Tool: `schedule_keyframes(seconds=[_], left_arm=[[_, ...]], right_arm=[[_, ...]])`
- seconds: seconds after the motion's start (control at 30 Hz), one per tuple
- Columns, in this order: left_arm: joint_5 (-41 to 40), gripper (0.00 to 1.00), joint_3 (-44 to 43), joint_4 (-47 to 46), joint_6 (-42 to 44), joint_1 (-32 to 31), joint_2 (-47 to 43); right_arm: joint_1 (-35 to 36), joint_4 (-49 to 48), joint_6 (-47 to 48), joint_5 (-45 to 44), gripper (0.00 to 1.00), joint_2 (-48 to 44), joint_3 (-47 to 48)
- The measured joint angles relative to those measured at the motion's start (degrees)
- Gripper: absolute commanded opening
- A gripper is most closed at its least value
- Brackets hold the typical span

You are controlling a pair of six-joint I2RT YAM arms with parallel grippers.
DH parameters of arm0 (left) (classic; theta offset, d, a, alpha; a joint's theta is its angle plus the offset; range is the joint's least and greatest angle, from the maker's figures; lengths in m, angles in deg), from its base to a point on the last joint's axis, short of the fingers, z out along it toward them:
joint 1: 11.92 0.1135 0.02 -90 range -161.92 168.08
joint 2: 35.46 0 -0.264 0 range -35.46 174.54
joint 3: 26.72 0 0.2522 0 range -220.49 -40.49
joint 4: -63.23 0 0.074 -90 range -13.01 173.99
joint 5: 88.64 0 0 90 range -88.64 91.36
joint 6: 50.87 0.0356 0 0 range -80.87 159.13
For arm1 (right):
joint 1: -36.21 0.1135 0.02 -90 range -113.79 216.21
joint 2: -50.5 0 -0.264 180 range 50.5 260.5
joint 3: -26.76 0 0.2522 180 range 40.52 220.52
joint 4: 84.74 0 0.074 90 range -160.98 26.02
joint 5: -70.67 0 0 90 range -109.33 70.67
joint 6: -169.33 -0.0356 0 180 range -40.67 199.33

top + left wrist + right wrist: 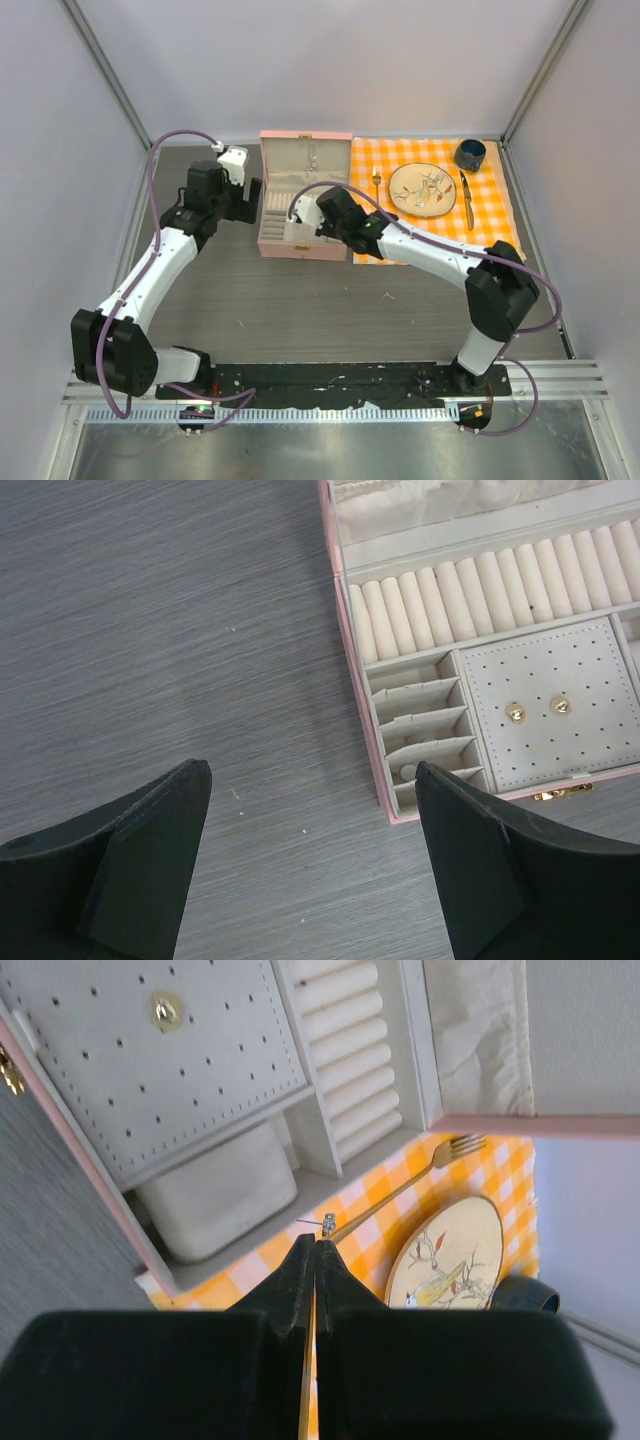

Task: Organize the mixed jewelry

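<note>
My right gripper (317, 1243) is shut on a tiny silvery stud earring (327, 1223), whose pin sticks out just past the fingertips. It hangs over the right end of the open pink case (90, 1200). Two gold studs (516, 712) sit on the case's perforated pad, and one stud (166, 1012) shows in the right wrist view. A small pale bit (408, 772) lies in a narrow compartment. My left gripper (312, 770) stands open and empty over bare table, left of the case (345, 610). From above, the right gripper (299, 220) is at the case's (305, 195) front right.
An orange checked cloth (490, 225) right of the case carries a bird-patterned plate (422, 189), a gold fork (377, 185), a gold knife (467, 200) and a dark cup (470, 154). Ring rolls (480, 590) fill the case's back row. White walls enclose the table.
</note>
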Motion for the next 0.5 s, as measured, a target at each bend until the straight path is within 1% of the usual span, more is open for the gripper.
schedule_keyframes(seconds=[0.2,0.5], left_arm=[[-0.79,0.88,0.0,-0.15,-0.37,0.61,-0.02],[-1.11,0.88,0.0,-0.31,-1.95,3.02,-0.02]], right_arm=[[2.67,-4.61,2.12,-3.1,0.01,6.78,3.82],[4.26,-7.15,4.09,-4.09,0.01,13.11,10.03]])
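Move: The white earring board in the jewelry box lies about 10 cm to the left of my right hand, 5 cm ahead and some 10 cm lower; two gold studs sit near its middle. The row of ring rolls is 5 cm farther out than the board. The white pouch lies only 2 cm left and 5 cm ahead of this hand. From my left hand the board is about 14 cm right, 3 cm ahead and 15 cm below. With the small sparkling earring still pinched in its shut tips, I carry my right hand about 7 cm left and 3 cm forward over the box's right side towards the earring board, sinking barely 1 cm and slowing at the end as the fingers tip up some 5 degrees. My left hand, fingers still wide open, eases 2 cm left, clear of the box. ##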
